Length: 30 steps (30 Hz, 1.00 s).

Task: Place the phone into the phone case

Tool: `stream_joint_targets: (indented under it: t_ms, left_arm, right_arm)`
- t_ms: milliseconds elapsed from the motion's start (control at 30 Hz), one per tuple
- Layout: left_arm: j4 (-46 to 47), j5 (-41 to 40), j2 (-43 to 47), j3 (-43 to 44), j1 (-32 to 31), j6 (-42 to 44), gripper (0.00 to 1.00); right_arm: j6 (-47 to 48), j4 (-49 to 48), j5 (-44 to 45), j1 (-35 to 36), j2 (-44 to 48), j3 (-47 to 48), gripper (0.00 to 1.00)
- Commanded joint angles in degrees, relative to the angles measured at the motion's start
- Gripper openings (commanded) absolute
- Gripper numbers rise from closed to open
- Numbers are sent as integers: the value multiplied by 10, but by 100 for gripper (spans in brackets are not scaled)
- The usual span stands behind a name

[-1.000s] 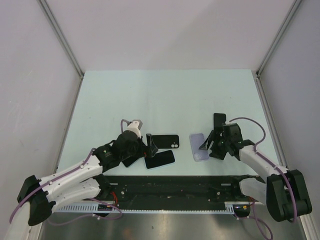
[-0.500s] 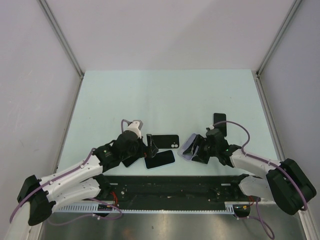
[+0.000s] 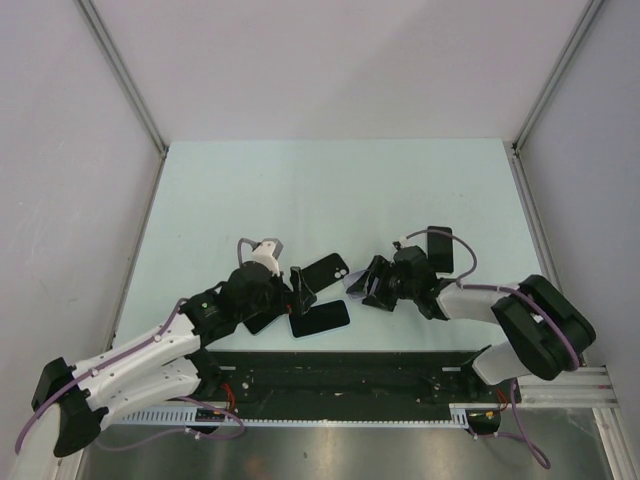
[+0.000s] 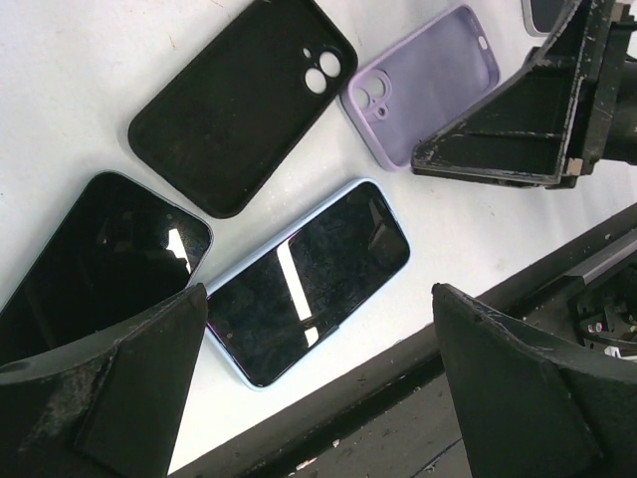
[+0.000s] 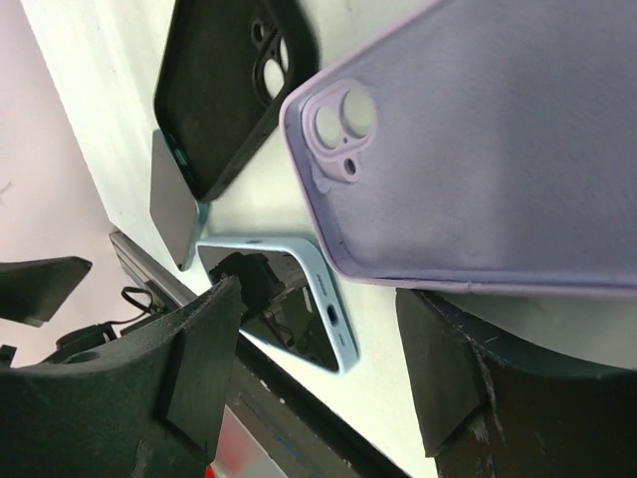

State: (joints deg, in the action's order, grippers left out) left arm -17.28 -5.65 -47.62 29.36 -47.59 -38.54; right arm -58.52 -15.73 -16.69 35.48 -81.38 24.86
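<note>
A light-blue phone (image 4: 309,279) lies screen up near the table's front edge, also seen in the top view as the phone (image 3: 320,318). A lilac phone case (image 4: 423,85) lies hollow side up beside a black case (image 4: 244,100). My right gripper (image 3: 383,283) is low against the lilac case's right edge; in its wrist view the lilac case (image 5: 498,149) rests against one finger (image 5: 478,388), and the jaws stand apart with nothing between them. My left gripper (image 4: 318,398) hovers open over the phone. A second dark phone (image 4: 90,259) lies partly under its left finger.
Another dark slab (image 3: 440,248) lies behind the right gripper. The black metal rail (image 3: 350,375) runs along the table's near edge, just past the phone. Grey walls close in the table's left, right and back sides.
The right gripper has swept left, pushing the lilac case up next to the black case, which has turned slightly. Its jaws have narrowed a little. The left arm has barely moved.
</note>
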Motion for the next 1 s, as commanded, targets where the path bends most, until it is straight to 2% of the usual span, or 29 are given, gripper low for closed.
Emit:
stream_joint_targets:
  t_ms: [0,233,567,967]
  left_arm:
    - [14,6,5,0,2,0,100]
    - [14,0,3,-2,2,0,100]
    - [15,-4,-27,11,2,8,100]
    - [14,-9,-36,3,4,-5,100]
  right_arm:
    - [18,16,38,5,-61,11,69]
    - [21,19,15,6,-72,23,68]
    - [60,97,1,-13,60,23,69]
    - [130,192,-43,-170,156,23,70]
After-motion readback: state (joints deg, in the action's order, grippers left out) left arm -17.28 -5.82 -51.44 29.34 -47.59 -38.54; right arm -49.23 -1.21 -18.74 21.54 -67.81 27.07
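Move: The right hand is low, its partly open fingers at the near side of the purple phone case, whose middle lies about 2 cm ahead and 1 cm left, barely a centimetre lower. From this hand the black case lies some 13 cm left and 4 cm ahead, the phone in the blue case about 14 cm left and 8 cm back. For the raised left hand the purple case is roughly 20 cm right, 4 cm ahead and 9 cm down. Forward and to the left the right hand first nudges, about 2 cm, its fingers still at the purple case's near edge and working it against the black case; then it eases back as far, comes free, and leaves up and to the right with some forward, rising 4 cm and ending about 7 cm right. Its fingers stay partly open. The empty left hand sinks a little under 2 cm. ##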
